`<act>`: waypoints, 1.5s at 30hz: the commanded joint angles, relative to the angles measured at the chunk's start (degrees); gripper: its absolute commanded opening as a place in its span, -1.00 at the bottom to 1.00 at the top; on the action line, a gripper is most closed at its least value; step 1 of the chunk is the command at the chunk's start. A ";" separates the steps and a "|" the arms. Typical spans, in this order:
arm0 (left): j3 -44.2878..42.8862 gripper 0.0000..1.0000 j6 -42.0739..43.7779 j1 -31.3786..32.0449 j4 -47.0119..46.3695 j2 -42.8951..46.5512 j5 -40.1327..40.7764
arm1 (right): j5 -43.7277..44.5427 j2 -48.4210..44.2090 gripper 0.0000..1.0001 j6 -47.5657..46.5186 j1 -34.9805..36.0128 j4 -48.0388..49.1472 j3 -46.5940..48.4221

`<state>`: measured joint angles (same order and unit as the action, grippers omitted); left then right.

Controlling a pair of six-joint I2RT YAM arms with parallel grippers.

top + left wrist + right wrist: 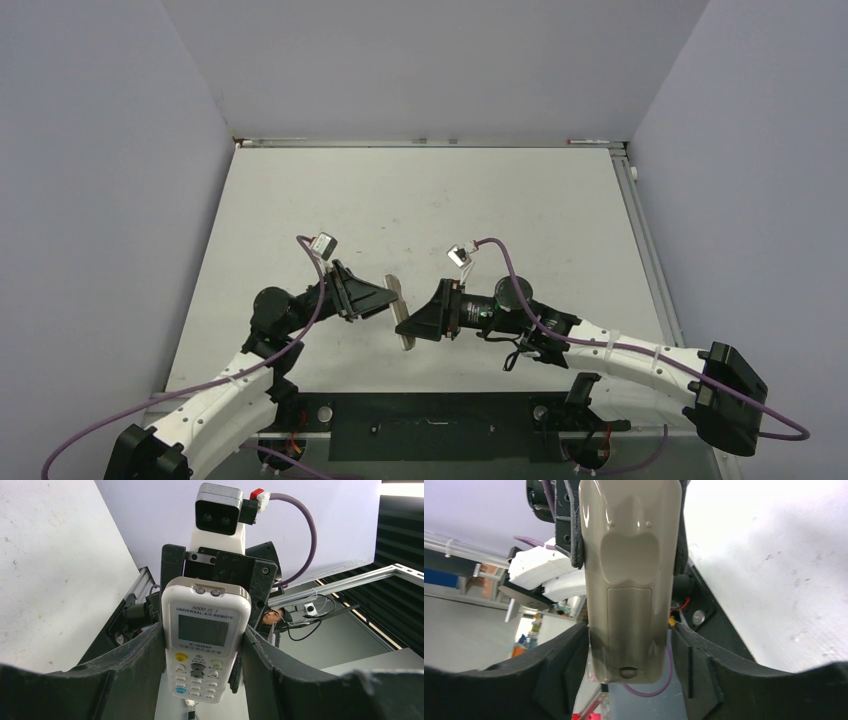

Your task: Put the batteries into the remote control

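Observation:
The remote control [400,312] hangs above the table between my two grippers, which face each other. My left gripper [204,647] is shut on its sides just below the little screen, with the white button face [205,640] towards that camera. My right gripper [630,640] is opening at the lower end of its greyish-beige back [629,580]. One pad touches it and the other sits against it with barely a sliver showing. The back's cover panel [629,625] lies flush in place. In the top view the left gripper [388,298] and right gripper [412,325] meet at the remote. The batteries are out of view.
The white table [420,200] stretches away beyond the arms, with grey walls on three sides. A metal rail [640,230] runs along its right edge. A black base plate [430,420] lies at the near edge between the arm bases.

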<state>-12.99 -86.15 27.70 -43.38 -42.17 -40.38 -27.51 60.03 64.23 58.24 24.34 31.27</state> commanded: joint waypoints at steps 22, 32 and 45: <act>-15.98 -1.00 23.15 0.05 39.49 -2.11 8.88 | 20.11 -9.84 0.91 -21.97 -2.19 -42.23 13.12; -23.45 -1.00 29.74 2.19 50.73 -12.55 18.18 | 41.64 -13.23 0.91 -22.30 -2.22 -56.13 14.04; -37.87 -1.00 31.94 12.50 60.82 -32.84 34.44 | 45.34 -14.95 0.94 -22.93 -2.45 -61.39 11.70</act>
<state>-45.04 -55.48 38.68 14.55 -70.32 -12.03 15.68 45.63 42.37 56.21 -35.20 43.07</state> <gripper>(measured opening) 0.488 0.966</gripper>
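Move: The remote control is shared by both hands, front to back between them: its middle sits about 3 cm back and 1 cm right of the left fingertips, roughly level with them, with the right fingertips some 6 cm behind the left ones. From the right hand, which still has the battery-cover end between its fingers, the middle is some 3 cm ahead, neither left nor right, at about the same height. Opening wide, the right fingers let go of the remote's battery-cover end and back away about 14 cm to the right, also going forward and down while turning from leftward to down and forward. The left hand keeps its pinch, starts slowly, then lowers the remote some 12 cm towards the table and 8 cm forward, tipping its fingers down by about 50 degrees. ##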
